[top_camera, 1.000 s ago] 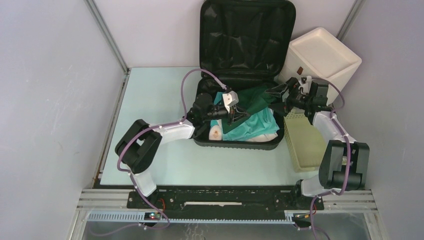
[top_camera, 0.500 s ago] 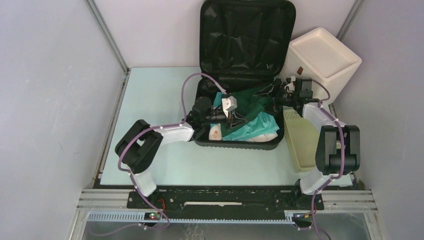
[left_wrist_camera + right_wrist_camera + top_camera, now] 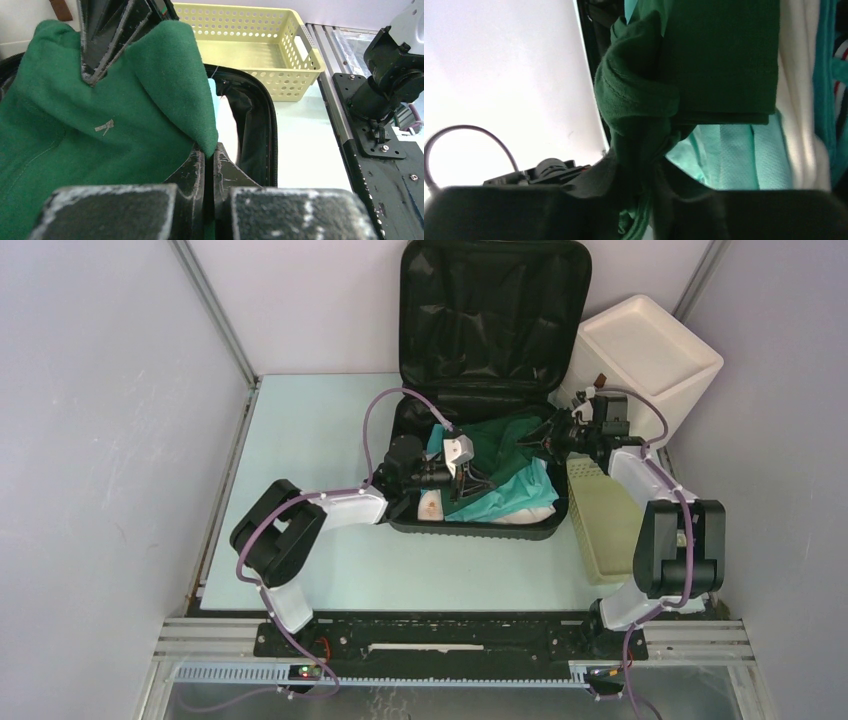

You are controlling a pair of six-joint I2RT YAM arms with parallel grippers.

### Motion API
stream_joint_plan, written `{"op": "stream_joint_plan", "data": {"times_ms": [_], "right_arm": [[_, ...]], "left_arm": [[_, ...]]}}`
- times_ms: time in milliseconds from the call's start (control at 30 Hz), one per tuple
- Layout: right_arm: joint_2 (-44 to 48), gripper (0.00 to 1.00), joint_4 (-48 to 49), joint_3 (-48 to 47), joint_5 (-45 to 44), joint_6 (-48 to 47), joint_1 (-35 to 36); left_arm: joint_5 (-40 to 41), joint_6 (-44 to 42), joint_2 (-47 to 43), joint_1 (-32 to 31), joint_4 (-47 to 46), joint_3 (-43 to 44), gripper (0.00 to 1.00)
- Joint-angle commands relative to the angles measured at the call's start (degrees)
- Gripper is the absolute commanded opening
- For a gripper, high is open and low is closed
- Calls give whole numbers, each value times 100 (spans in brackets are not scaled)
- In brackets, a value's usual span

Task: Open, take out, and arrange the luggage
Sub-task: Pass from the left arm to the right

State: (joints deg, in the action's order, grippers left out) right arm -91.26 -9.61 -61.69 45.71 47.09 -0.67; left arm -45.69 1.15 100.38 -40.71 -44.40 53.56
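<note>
The luggage (image 3: 487,310), a black suitcase, lies open at the back of the table with its lid upright. In it, a dark green garment (image 3: 505,440) lies over a teal garment (image 3: 520,490) and white cloth. My left gripper (image 3: 470,480) is inside the case, shut on an edge of the green garment (image 3: 100,110), which is pinched at my left gripper's (image 3: 210,150) tips. My right gripper (image 3: 538,434) reaches in from the right rim. It is shut on a bunched corner of the green garment (image 3: 724,60), which is squeezed between my right gripper's (image 3: 644,175) fingers.
A pale yellow slatted basket (image 3: 605,520) stands right of the suitcase, close to its right wall. A white drawer box (image 3: 645,355) stands behind it at the back right. Bare table lies left and in front of the case.
My right gripper moved left over the suitcase rim and closed from wide open onto the green garment's corner. The left gripper kept its grip and barely shifted.
</note>
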Motion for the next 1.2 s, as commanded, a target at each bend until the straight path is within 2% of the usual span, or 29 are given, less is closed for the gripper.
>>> {"op": "stream_joint_plan", "data": {"times_ms": [0, 33, 67, 100, 167, 300, 433, 533, 667, 833, 1000, 1167], "right_arm": [[389, 18, -136, -229, -490, -787, 36], [452, 9, -184, -229, -512, -952, 47], [524, 3, -216, -229, -533, -1110, 49], [608, 0, -253, -224, -564, -1296, 49], [796, 0, -362, -235, -590, -1675, 50], [1224, 0, -790, -329, -665, -2558, 242], [1723, 0, -1209, -352, -723, -3340, 263], [2044, 0, -1533, -348, -673, -3948, 248], [2454, 0, -2151, -370, -414, -5085, 114], [2682, 0, -3333, -624, 345, -6366, -702], [2560, 0, -4783, -1196, 591, -7397, -1406], [2423, 0, -5772, -1775, 294, -8090, -2000]], "left_arm": [[-371, 75, -264, -93, 74, -114, 0], [-359, 88, -275, -93, 121, -110, 1], [-316, 134, -280, -95, 165, -110, 6], [-250, 231, -305, -102, 202, -114, 17], [-39, 436, -415, -98, 244, -127, 39], [461, 578, -1028, -91, 351, -410, 70], [828, 398, -2135, -15, 912, -670, 87], [1202, 21, -2997, 72, 2516, -504, 96], [1833, -568, -3994, 261, 4840, 60, 100], [2539, -1146, -5113, 631, 6293, 53, 100], [3143, -1747, -5998, 801, 6239, -988, 100], [3182, -1687, -6045, 810, 6036, -1447, 100]]}}
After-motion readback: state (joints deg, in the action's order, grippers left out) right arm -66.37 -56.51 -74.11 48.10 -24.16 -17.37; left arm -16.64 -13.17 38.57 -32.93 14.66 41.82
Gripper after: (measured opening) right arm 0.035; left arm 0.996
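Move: The left gripper already pinches the near edge of the green shirt, whose middle lies about 5 cm ahead, 4 cm to its right and 3 cm below. The half-shut right fingers straddle the far edge, with the shirt's middle about 8 cm to that hand's left, 3 cm back and 3 cm below. From the right hand, the turquoise clothes lie some 10 cm back, 7 cm left and 8 cm down, and the basket 14 cm back, 15 cm right and 11 cm down. The right fingers finish shutting on the shirt, and the left ones open wide and let it go. The right hand then draws the cloth back and up, later also to the right, about 10 cm each way, towards the basket, rolling almost 60 degrees about its own pointing line. The left backs off some 20 cm to its left and a little back, rising then sinking, while swinging counter-clockwise. ##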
